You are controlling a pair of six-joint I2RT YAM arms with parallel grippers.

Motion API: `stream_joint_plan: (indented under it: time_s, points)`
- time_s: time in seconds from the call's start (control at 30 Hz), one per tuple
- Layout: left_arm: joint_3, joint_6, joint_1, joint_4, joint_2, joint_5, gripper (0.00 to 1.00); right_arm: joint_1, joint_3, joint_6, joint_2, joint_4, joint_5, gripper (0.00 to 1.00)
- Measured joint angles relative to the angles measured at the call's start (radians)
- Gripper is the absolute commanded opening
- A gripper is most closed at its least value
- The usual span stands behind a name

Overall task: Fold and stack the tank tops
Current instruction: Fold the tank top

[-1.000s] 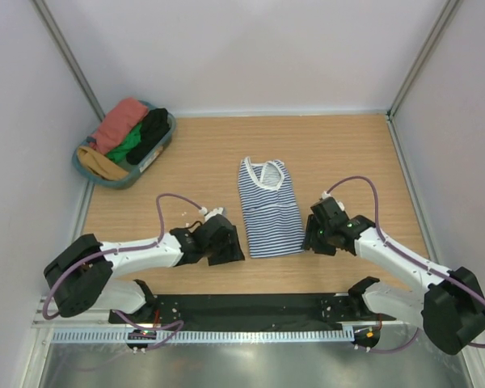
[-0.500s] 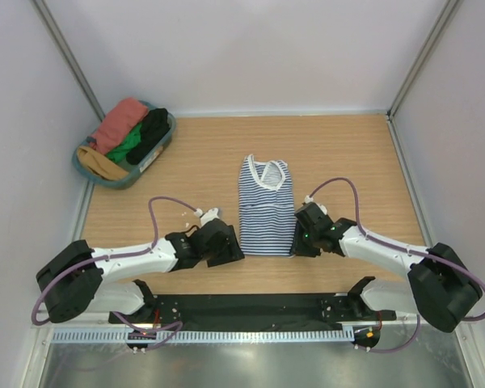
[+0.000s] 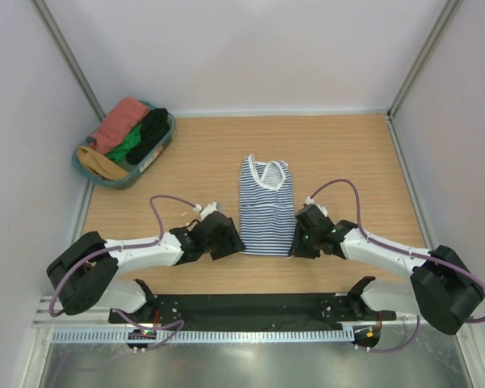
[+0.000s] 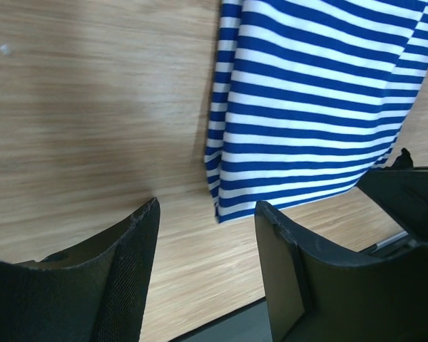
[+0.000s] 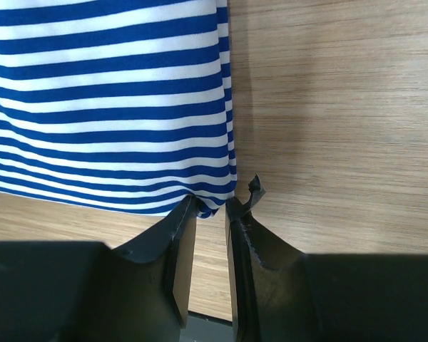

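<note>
The navy-and-white striped tank top (image 3: 265,206) lies folded into a narrow strip in the middle of the wooden table, neckline away from me. My right gripper (image 3: 295,240) is at its near right corner. In the right wrist view the fingers (image 5: 235,221) straddle that hem corner of the striped top (image 5: 107,100), so the right gripper (image 5: 210,208) is closing on it. My left gripper (image 3: 230,241) is at the near left corner. In the left wrist view the left gripper (image 4: 208,221) stands open, with the corner of the striped cloth (image 4: 314,92) just ahead of the gap.
A blue-grey basket (image 3: 155,155) at the far left holds several bunched cloths: salmon-red (image 3: 120,123), green, black and mustard. A black mat (image 3: 250,305) runs along the near edge between the arm bases. White walls close in the table.
My right gripper has moved left to the top's near right corner and is closing on it. My left gripper has edged away from me at the near left corner.
</note>
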Motion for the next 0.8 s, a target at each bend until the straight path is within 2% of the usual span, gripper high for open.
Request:
stream_joint_plan:
  time_s: [0.13, 0.23, 0.3, 0.33, 0.37, 0.4, 0.57, 0.8]
  points:
    - [0.023, -0.003, 0.001, 0.052, 0.05, 0.014, 0.55, 0.001, 0.0, 0.0, 0.002, 0.003, 0.0, 0.29]
    - [0.043, -0.01, 0.001, 0.078, 0.094, 0.028, 0.44, 0.001, 0.0, 0.0, 0.002, 0.003, 0.0, 0.26]
    - [0.046, -0.016, 0.001, 0.093, 0.109, 0.036, 0.33, 0.001, 0.0, 0.0, 0.002, 0.003, 0.0, 0.19]
    - [0.045, -0.019, 0.0, 0.095, 0.115, 0.038, 0.27, 0.002, 0.0, 0.0, 0.002, 0.003, 0.0, 0.04]
    - [0.044, -0.024, -0.001, 0.096, 0.119, 0.04, 0.11, 0.003, 0.0, -0.003, 0.002, 0.003, 0.0, 0.01]
    - [0.042, -0.032, -0.003, 0.097, 0.121, 0.041, 0.01, 0.004, 0.0, 0.001, 0.001, 0.002, 0.001, 0.01]
    - [0.024, -0.031, -0.013, 0.094, 0.109, 0.053, 0.0, 0.021, 0.006, 0.005, -0.029, -0.044, 0.005, 0.01]
    - [0.042, -0.016, -0.016, -0.02, 0.006, 0.06, 0.0, 0.037, 0.065, 0.002, -0.112, -0.145, -0.011, 0.01]
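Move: The near left corner of the folded tank top lies about 2 cm to the left hand's right and 2 cm below its open fingers, roughly level with it fore and aft. The near right corner, some 13 cm to the left hand's right and level with it, is already between the right hand's part-open fingers, about 1 cm below their point. The collar lies 19 cm ahead and 7 cm right of the left hand, 19 cm ahead and 6 cm left of the right. The left hand slips about 2.5 cm right and a little forward onto its near corner of the tank top, sinking about 1 cm as its fingers shut on the cloth, then draws back some 2 cm and starts to rise. The right hand stays put at its own corner until its part-open fingers shut and pinch the bunched cloth, then lifts about 3 cm while easing 1 cm back, so that both hands raise the near hem and pull it slightly towards the base. ##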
